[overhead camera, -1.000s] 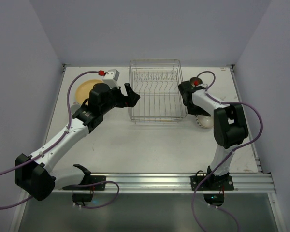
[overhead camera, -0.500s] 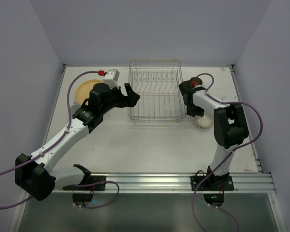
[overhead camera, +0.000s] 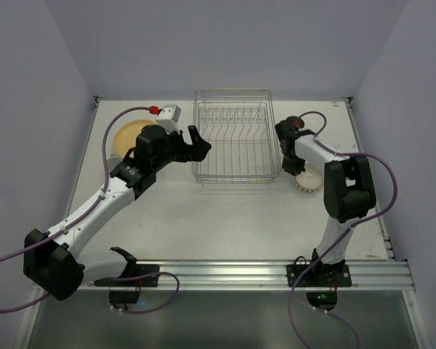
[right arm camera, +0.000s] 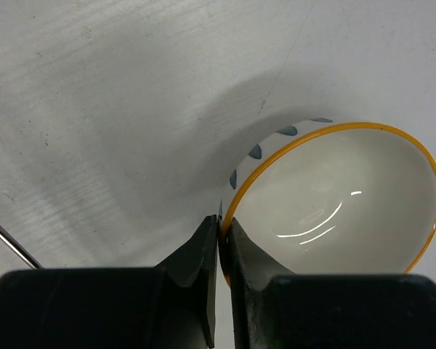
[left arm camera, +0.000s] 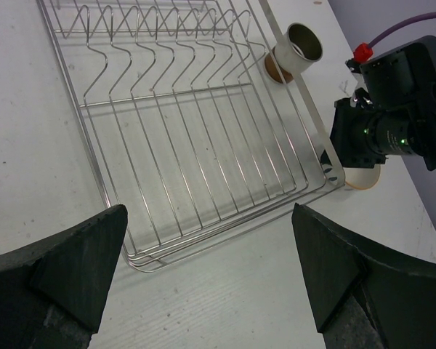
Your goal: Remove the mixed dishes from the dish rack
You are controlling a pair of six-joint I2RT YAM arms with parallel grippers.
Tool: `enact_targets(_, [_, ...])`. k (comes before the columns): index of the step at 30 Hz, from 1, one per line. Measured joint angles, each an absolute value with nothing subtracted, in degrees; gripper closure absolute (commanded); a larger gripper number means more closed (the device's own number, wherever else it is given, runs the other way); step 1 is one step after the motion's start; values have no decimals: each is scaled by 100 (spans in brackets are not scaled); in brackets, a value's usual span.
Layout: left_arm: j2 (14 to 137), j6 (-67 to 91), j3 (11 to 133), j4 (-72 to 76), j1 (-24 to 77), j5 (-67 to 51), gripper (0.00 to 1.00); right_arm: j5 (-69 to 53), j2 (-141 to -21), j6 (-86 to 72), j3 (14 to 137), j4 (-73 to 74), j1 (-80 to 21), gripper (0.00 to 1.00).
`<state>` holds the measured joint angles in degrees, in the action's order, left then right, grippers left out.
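The silver wire dish rack (overhead camera: pixel 232 179) stands at the middle back of the table with nothing in it; it also shows in the left wrist view (left arm camera: pixel 299 80). My right gripper (right arm camera: pixel 221 225) is shut on the orange rim of a white cup (right arm camera: pixel 334 196) with blue marks, one finger inside and one outside. In the top view that gripper (overhead camera: pixel 296 170) and the cup (overhead camera: pixel 310 182) are just outside the rack's near right corner. My left gripper (overhead camera: pixel 198 143) is open and empty beside the rack's left side, as the left wrist view (left arm camera: pixel 208 218) also shows.
A yellow-orange plate (overhead camera: pixel 127 134) lies flat at the back left, partly under the left arm. A brown cup (left arm camera: pixel 294 51) lies tipped on the table by the rack's far right side. The right arm's wrist (left arm camera: pixel 392 131) hangs close to the rack's right rim.
My right wrist has shifted slightly to the right, away from the rack, with the white cup still in its grip. The left arm has hardly moved.
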<state>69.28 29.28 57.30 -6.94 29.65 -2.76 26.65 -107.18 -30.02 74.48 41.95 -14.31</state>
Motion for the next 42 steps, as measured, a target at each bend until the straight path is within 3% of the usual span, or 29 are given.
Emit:
enact_targets(7, [6932, 2928, 5730, -694, 2965, -279, 0, 2543, -10471, -3050, 7332, 4123, -1232, 48])
enact_targets(13, [6932, 2926, 5730, -696, 2965, -276, 0, 2434, -10025, -3096, 7157, 4034, -1074, 42])
enact_targets(22, [6932, 2888, 5730, -698, 2965, -274, 0, 2123, -9039, -3105, 6851, 3760, -1044, 39])
enact_targets(24, [6932, 2888, 5730, -698, 2965, -276, 0, 2097, -8656, -3103, 6777, 3717, -1044, 32])
enact_targets(29, [6934, 2886, 5730, -698, 2965, -274, 0, 1957, -7570, -3039, 6438, 3354, -1044, 24])
enact_targets(36, [6963, 2886, 5730, -698, 2965, -274, 0, 1682, -6427, -2871, 5710, 2797, -1044, 2])
enact_targets(42, [7041, 2888, 5730, -725, 2965, -274, 0, 1457, -6055, -2801, 5105, 2342, -1044, 1])
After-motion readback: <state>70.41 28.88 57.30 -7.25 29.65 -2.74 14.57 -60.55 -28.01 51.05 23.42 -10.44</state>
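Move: The right fingers already pinch the left part of the bowl's rim. The bowl's middle lies about 5 cm to this hand's right, 1 cm back and 3 cm lower. The brown-white cup stands some 15 cm ahead and 2 cm left, at roughly the fingers' height; the empty dish rack's middle is about 13 cm ahead and 21 cm left. From the idle left hand, the bowl is roughly 37 cm right, 2 cm ahead and 24 cm below. Upward, after easing 1 to 2 cm to the right as its fingers part and let go of the bowl's rim, the right hand climbs some 16 cm away from the bowl. Higher up it draws back about 4 cm, its fingers tipping up by nearly 40 degrees from steeply down towards forward and opening wide. ##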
